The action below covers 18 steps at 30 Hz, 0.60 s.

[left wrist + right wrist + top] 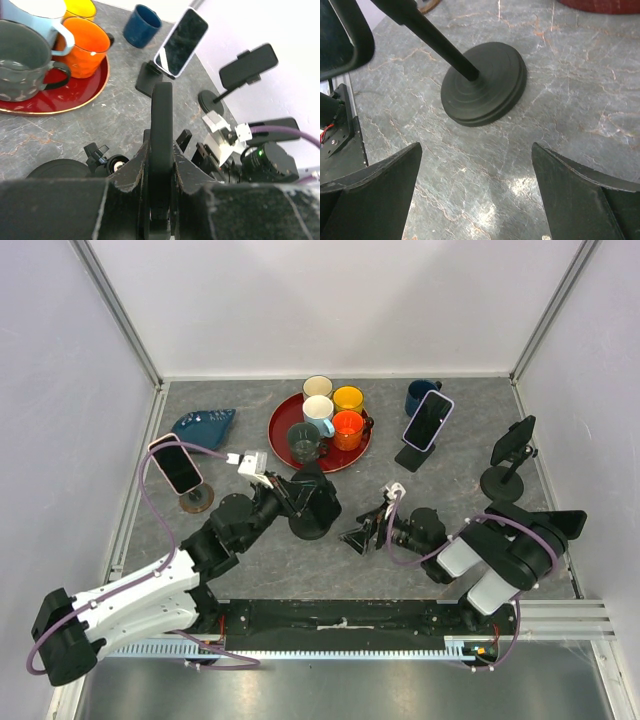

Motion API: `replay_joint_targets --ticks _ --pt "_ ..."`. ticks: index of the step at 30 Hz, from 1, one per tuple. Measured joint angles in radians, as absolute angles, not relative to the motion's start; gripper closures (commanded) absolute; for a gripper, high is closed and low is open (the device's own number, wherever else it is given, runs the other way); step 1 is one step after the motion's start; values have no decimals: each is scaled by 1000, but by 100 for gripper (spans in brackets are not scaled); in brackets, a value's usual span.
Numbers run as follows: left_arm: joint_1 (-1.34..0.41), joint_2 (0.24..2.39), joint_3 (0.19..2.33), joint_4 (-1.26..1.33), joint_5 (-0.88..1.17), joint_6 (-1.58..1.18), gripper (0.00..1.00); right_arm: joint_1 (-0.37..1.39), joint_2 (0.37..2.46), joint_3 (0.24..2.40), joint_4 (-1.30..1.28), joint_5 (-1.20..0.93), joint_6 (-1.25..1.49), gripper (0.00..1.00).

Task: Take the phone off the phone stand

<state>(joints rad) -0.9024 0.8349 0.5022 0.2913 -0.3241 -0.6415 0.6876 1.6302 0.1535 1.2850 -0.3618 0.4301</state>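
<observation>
A black phone [318, 492] stands edge-on over a black stand with a round base [310, 526] at mid-table. My left gripper [298, 490] is shut on this phone; in the left wrist view its fingers [131, 170] press both faces of the thin dark slab [162, 115]. I cannot tell whether the stand's clamp still grips the phone. My right gripper [364, 536] is open just right of the base. In the right wrist view the base [485, 82] and its slanting pole [435, 42] lie ahead of the wide-apart jaws [477, 190], and the phone's corner [340, 40] shows at upper left.
A red tray [283, 435] holds several mugs behind the stand. A blue mug [420, 395] and a lilac-cased phone on a stand [428, 422] are at back right, a dark phone stand [510, 455] at far right, a pink-cased phone [176, 464] and blue dish [205, 423] at left.
</observation>
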Motion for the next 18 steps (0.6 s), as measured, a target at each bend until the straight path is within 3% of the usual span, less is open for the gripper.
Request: replay_joint_targets --ticks 9,18 --pt "-650 835 500 302 87 -605 98 688 1447 152 1288 -390 398 2" --pt "-610 839 501 305 272 -572 98 688 1401 212 1303 -482 326 2"
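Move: The right hand, open and low, has the phone stand's holder about 9 cm to its left, 4 cm ahead and some 12 cm above. The stand's round base lies 5 cm ahead and 9 cm left of it, about 4 cm lower; the red plate is roughly 29 cm ahead and 7 cm left. From the left hand, already pinching the phone's upper part, the holder is about 3 cm ahead, 1 cm right and 7 cm below. Straight up by about 10 cm goes the right hand, beside the stand's stem towards the holder, fingers wide open and tipping some 20 degrees downward, with a small drift left near the end. Meanwhile the left hand keeps its pinch on the phone and stays nearly in place, swivelling about 20 degrees clockwise. ##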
